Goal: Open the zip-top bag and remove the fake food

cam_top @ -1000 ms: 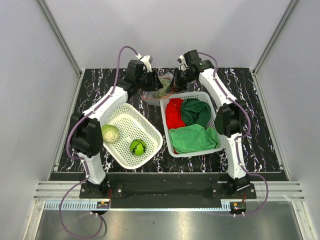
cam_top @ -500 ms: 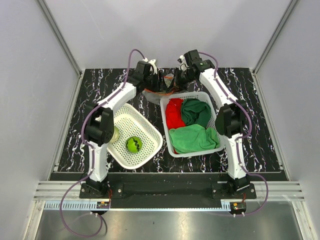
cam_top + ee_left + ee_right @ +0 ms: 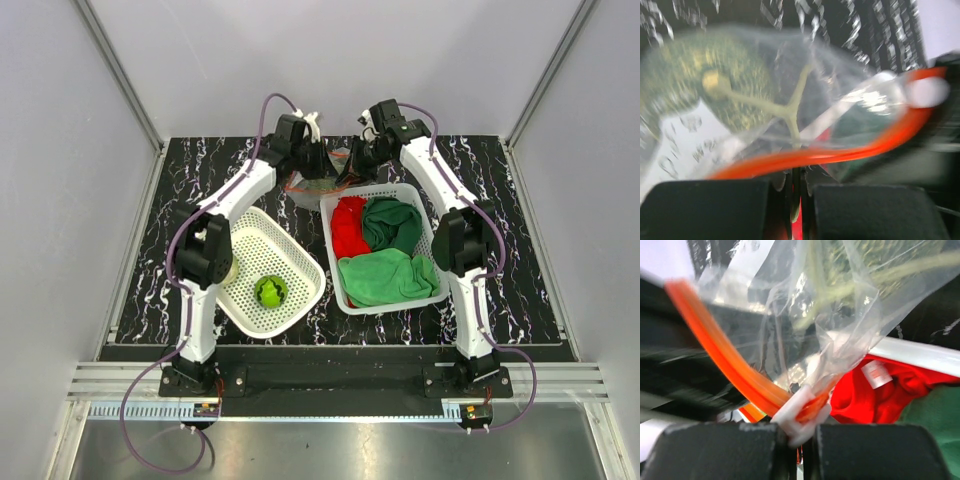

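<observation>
The zip-top bag [image 3: 330, 180], clear with a red-orange zip strip [image 3: 860, 147], hangs between both grippers at the back of the table. Through the plastic shows a grey-green netted melon with a stem [image 3: 740, 75], also seen in the right wrist view [image 3: 880, 255]. My left gripper [image 3: 797, 175] is shut on the stem of the melon. My right gripper [image 3: 802, 427] is shut on the white slider [image 3: 800, 412] of the strip. A bright green ball [image 3: 271, 291] lies in the white basket [image 3: 262, 240] on the left.
A second white basket [image 3: 395, 304] just right of centre holds a red cloth [image 3: 348, 225] and green cloths [image 3: 390, 275]; the bag hangs by its far left corner. The left arm's elbow [image 3: 205, 250] reaches over the left basket. Grey walls close in the black marbled table [image 3: 520, 250].
My left gripper has swung right to the bag and shut on the stem of the melon in it. The left arm now covers the pale ball in the left basket. The right gripper has kept its hold.
</observation>
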{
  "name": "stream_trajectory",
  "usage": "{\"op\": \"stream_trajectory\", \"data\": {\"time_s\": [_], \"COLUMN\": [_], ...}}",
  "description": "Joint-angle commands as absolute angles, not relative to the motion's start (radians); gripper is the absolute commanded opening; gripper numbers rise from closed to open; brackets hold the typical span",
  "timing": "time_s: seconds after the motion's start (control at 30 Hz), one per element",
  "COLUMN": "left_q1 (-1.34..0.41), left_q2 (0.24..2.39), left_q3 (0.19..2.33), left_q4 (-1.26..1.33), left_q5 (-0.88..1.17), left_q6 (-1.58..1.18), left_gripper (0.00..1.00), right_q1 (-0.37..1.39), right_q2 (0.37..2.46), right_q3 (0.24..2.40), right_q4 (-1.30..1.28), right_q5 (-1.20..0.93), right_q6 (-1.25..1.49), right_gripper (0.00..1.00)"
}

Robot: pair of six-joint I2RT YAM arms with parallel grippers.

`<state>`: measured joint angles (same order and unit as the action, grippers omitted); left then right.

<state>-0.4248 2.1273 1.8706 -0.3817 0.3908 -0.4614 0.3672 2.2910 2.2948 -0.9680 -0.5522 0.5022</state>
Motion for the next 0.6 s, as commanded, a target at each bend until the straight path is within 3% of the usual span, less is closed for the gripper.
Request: {"op": "stream_trajectory", "data": {"time_s": [0.0, 0.4, 0.57], "left_q1": [-0.411, -0.407, -0.407], "left_q2": [2.065, 1.867, 1.775], "left_q3": [2.029, 1.959, 1.91], "left_q4": [-0.382, -0.41, -0.37], "left_q5": [0.425, 0.429, 0.524], "left_q6": [-0.463, -0.531, -0.583], "left_gripper": [0.0, 0.0, 0.0], "right_q1": [0.361, 0.33, 0.302], "right_q2": [2.212, 2.232, 2.243], "right_q3": [2.302, 2.364, 2.399], "right_q4": [-0.971, -1.011, -1.012], "right_q5": [-0.482, -0.339, -0.324], "right_q6": [0.476, 0.525, 0.537], "right_gripper": [0.0, 0.0, 0.0]}}
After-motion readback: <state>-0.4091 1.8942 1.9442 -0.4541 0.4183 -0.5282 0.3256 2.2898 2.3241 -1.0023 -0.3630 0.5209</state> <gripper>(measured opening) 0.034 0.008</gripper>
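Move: The left hand already pinches the stem of the netted melon inside the bag; the melon's middle lies about 4 cm ahead, 1 cm right and 7 cm below. The white tray for the food is centred roughly 24 cm back, 14 cm left and 14 cm down from this hand, and the towel basket 18 cm back, 18 cm right and as low. From the right hand, shut on the bag's zip end, the melon lies some 6 cm ahead, 7 cm left and 7 cm down. Keeping its shut grip on the stem, the left hand draws the melon steeply up by about 15 cm, edging forward at first and then easing back to finish some 3 cm nearer its base, the fingers tipping up slightly. Meanwhile the right hand still pinches the white slider end of the orange zip and pulls it about 5 cm to its right and forward, away from the left hand at nearly constant height, turning some 10 degrees clockwise. ##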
